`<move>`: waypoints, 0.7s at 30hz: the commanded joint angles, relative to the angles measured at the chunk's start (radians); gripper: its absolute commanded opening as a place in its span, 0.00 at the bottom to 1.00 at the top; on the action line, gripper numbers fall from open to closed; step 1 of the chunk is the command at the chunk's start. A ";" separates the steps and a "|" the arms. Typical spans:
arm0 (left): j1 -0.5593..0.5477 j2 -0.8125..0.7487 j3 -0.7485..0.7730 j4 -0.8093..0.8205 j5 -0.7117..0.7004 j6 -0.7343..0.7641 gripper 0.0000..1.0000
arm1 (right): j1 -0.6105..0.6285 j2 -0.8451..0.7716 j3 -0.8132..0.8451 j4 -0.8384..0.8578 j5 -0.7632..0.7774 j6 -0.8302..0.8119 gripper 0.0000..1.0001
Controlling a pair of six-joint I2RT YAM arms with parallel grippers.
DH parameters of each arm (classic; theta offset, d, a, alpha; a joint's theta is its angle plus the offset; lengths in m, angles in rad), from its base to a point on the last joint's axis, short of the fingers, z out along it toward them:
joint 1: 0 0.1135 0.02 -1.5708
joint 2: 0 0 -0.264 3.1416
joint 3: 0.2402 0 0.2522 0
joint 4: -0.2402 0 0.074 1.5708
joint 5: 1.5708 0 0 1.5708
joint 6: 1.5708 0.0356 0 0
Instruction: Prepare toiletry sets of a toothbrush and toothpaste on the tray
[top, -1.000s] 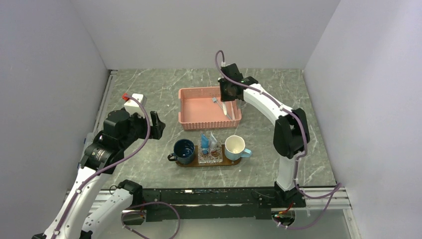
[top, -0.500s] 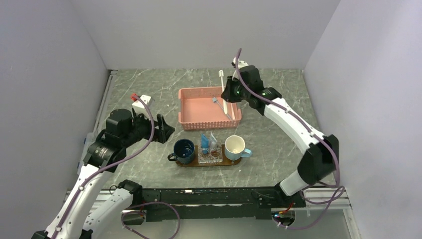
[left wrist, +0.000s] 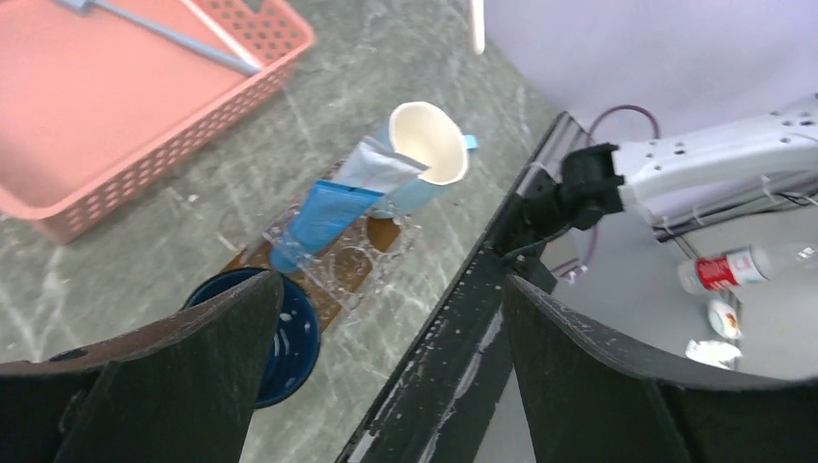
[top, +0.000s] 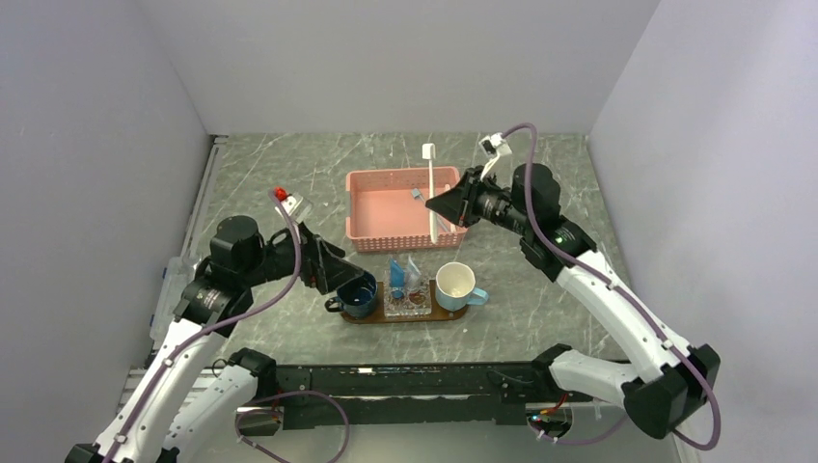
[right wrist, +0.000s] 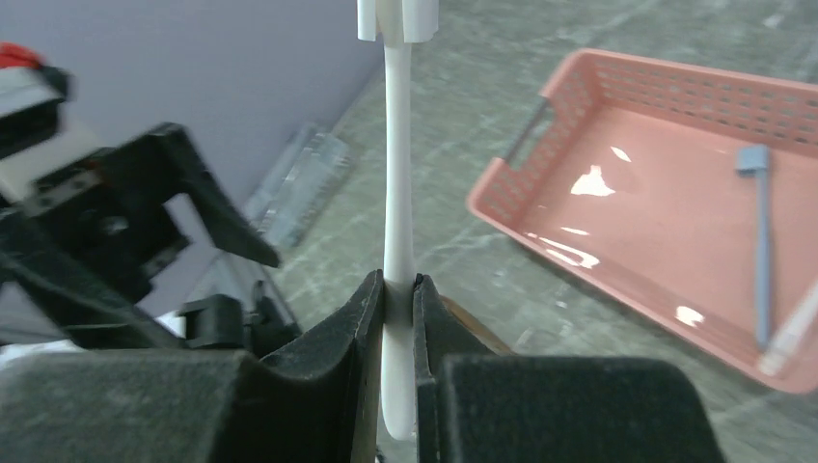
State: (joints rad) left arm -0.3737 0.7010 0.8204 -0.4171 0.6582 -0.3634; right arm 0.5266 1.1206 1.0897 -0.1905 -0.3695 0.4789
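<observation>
My right gripper (top: 443,205) is shut on a white toothbrush (top: 430,188), held upright over the near right part of the pink basket. The wrist view shows its handle (right wrist: 398,193) pinched between the jaws of the right gripper (right wrist: 398,285), bristle head up. The dark-brown tray (top: 445,313) carries a dark blue mug (top: 356,292), a light blue mug (top: 455,285) and a clear dish with toothpaste (top: 396,271) leaning in it. My left gripper (top: 340,270) hangs open just left of the dark blue mug. Between its fingers (left wrist: 391,282) lies bare table edge; the blue toothpaste (left wrist: 323,217) lies beyond.
The pink basket (top: 362,207) stands behind the tray and holds a grey-blue toothbrush (right wrist: 762,241) and a pale one (right wrist: 791,338). A silver tube (left wrist: 378,164) leans beside the blue one. The black rail of the arm bases (left wrist: 463,328) runs along the near edge.
The right arm has lifted the white toothbrush out of the basket. The left arm has moved right, up to the dark blue mug, its jaws slightly wider.
</observation>
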 commanded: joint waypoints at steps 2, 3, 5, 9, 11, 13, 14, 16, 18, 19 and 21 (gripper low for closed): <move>-0.019 -0.046 -0.048 0.236 0.189 -0.162 0.91 | 0.023 -0.096 -0.078 0.253 -0.157 0.153 0.00; -0.028 -0.050 -0.060 0.279 0.197 -0.187 0.91 | 0.030 -0.109 -0.092 0.279 -0.171 0.174 0.00; -0.053 -0.054 -0.082 0.337 0.202 -0.233 0.91 | 0.058 -0.131 -0.122 0.337 -0.184 0.217 0.00; -0.128 -0.053 -0.102 0.407 0.168 -0.289 0.92 | 0.153 -0.152 -0.155 0.407 -0.146 0.250 0.00; -0.172 -0.054 -0.105 0.437 0.139 -0.302 0.92 | 0.215 -0.156 -0.172 0.447 -0.109 0.264 0.00; -0.211 -0.055 -0.108 0.460 0.113 -0.315 0.92 | 0.259 -0.151 -0.198 0.509 -0.097 0.294 0.00; -0.227 -0.055 -0.109 0.467 0.102 -0.321 0.92 | 0.277 -0.148 -0.208 0.538 -0.094 0.311 0.00; -0.251 -0.060 -0.111 0.487 0.084 -0.332 0.92 | 0.306 -0.144 -0.237 0.599 -0.081 0.342 0.00; -0.265 -0.066 -0.117 0.508 0.074 -0.348 0.92 | 0.330 -0.143 -0.257 0.653 -0.070 0.362 0.00; -0.268 -0.069 -0.121 0.520 0.072 -0.359 0.92 | 0.341 -0.142 -0.267 0.676 -0.059 0.370 0.00; -0.274 -0.076 -0.132 0.554 0.076 -0.384 0.92 | 0.356 -0.139 -0.284 0.725 -0.050 0.386 0.00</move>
State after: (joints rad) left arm -0.6327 0.6456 0.7044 0.0124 0.7563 -0.6876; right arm 0.8543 0.9871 0.8291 0.3336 -0.4618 0.8059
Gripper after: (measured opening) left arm 0.918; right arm 0.146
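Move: The toothbrush is held slantwise in the right gripper, head up and forward; its middle lies about 16 cm right of the left hand, 11 cm ahead and some 4 cm higher. From the left hand the blue mug is 4 cm ahead, about 1 cm right, and the clear holder 5 cm ahead, 12 cm right, both some 19 cm below. The left gripper waits some 16 cm left of the right hand, 10 back, 4 lower; from the right hand the white mug lies 4 cm back, 6 right, 23 below. Keep the toothbrush pinched in the right gripper and carry it back about 13 cm, left 7 and a little up, towards the left gripper over the tray, swinging the fingers counter-clockwise and tipping them upward. Meanwhile bring the wide-open left gripper back some 7 cm, right and up about 5 each, turning it clockwise with its tips rising, to face the handle's lower end. ##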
